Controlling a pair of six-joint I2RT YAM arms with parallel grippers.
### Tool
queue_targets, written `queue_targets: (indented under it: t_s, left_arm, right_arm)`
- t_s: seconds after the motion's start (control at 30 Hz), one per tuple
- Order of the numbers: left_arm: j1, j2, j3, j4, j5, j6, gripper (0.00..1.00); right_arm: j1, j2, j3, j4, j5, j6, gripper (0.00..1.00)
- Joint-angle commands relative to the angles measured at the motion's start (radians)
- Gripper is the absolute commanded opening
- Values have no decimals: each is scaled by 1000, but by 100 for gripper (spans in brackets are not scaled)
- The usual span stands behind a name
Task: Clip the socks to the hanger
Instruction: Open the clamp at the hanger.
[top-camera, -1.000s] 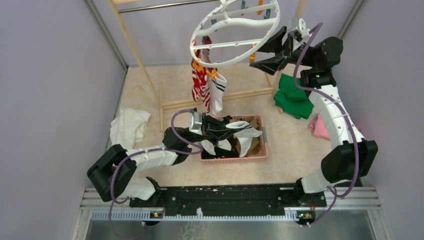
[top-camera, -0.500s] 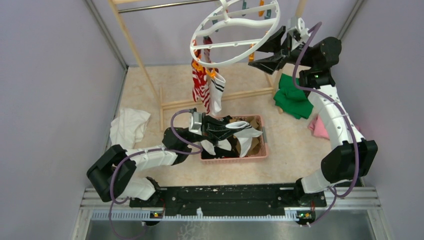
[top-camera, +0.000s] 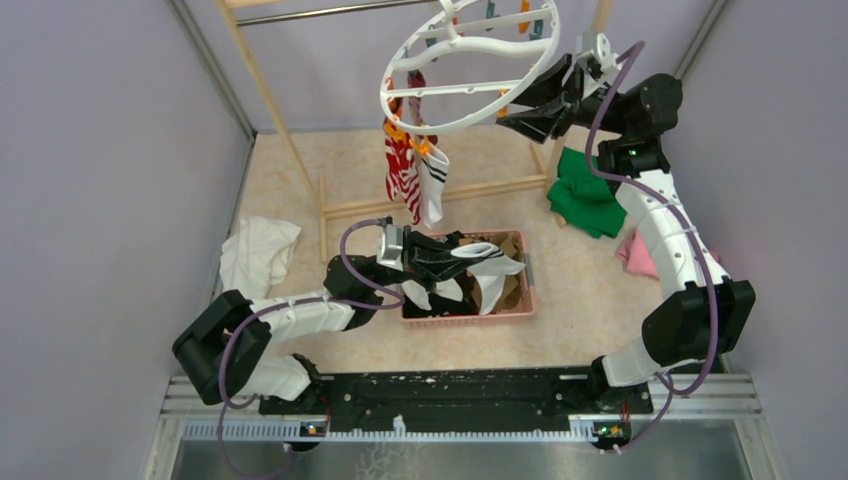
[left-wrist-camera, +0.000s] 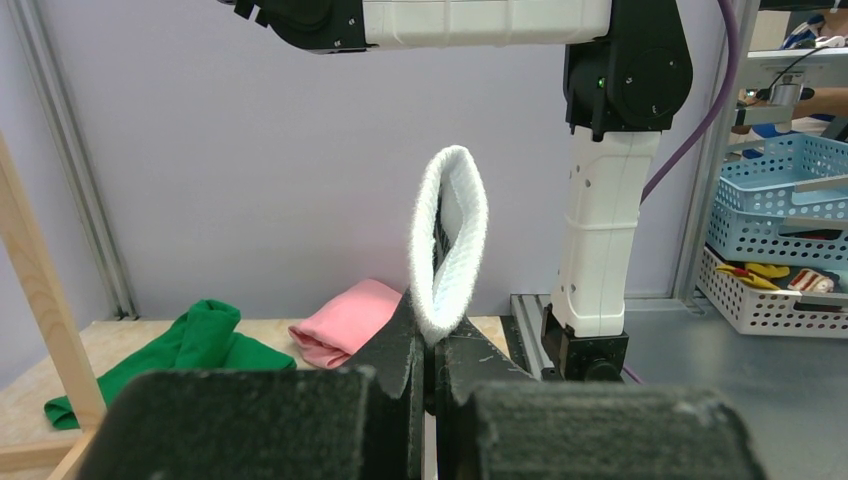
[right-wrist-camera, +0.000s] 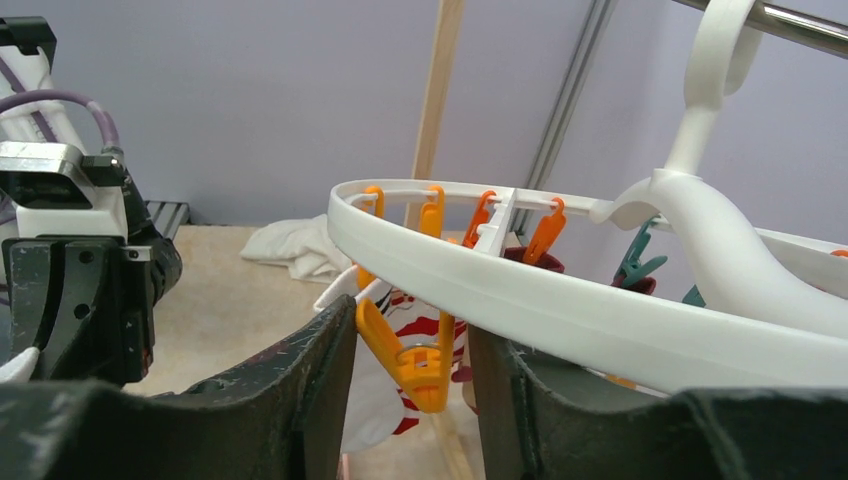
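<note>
The hanger (top-camera: 452, 130), a white ring with orange and teal pegs, hangs at the top centre. A red-and-white striped sock (top-camera: 403, 170) and a white sock with black bands (top-camera: 435, 185) are clipped at its left side. My right gripper (top-camera: 510, 110) is raised at the ring's right rim (right-wrist-camera: 560, 310). It stands open round an orange peg (right-wrist-camera: 415, 360): the left finger touches the peg and a small gap shows at the right finger. My left gripper (top-camera: 462, 250) is shut on the cuff of a white sock (left-wrist-camera: 450, 240) above the basket.
A pink basket (top-camera: 520, 305) below the left gripper holds more socks. A green cloth (top-camera: 582, 195) and a pink cloth (top-camera: 637, 255) lie at the right, a white cloth (top-camera: 258, 252) at the left. The wooden rack frame (top-camera: 270, 90) stands behind the hanger.
The right gripper's jaws have narrowed round the orange peg and stayed at the rim. The left gripper and its sock have not moved.
</note>
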Motion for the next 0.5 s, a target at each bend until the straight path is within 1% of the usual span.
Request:
queue_targets:
  t_s: [0.0,0.1,0.2,0.3,0.4,0.47]
  left_arm:
    - [-5,-29,4,102,1,18,0]
    - [-5,-32,3,101,-2,18,0]
    - [-6,-34,1,99,-2,18,0]
    - [-5,-35,0,99,-4,20,0]
    - [-5,-35,5,93,-10,35,0]
    - [-5,-38,17,75,-15,48,0]
  right_arm:
    - [15,-8,43,12,18,20,42]
    - [14,-7,44,12,16,21,34]
    - [16,-8,44,13,13,24,22]
    - [15,-10,42,13,11,26,14]
    - [15,-10,42,13,11,31,9]
    - [15,-12,40,12,12,32,8]
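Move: The orange clamp to be opened hangs right between the right hand's parted fingertips, its middle only about 1 cm below the hand point, and the hanger ring's rim passes some 3 cm above it. The hanging white sock is about 11 cm left, 5 cm back and 7 cm lower; the red-striped sock is roughly 16 cm left, 3 cm back and 7 cm lower. From the left hand, the clamp is about 18 cm ahead, 3 cm right and 14 cm up. The orange clamp's two handle arms get squeezed together under the ring: the right hand stays in place, pointing left beneath the rim, and closes its fingers from about half open to nearly shut, ending with one pad on each handle. The left hand waits almost still, keeping its pinch on the white sock above the basket. ##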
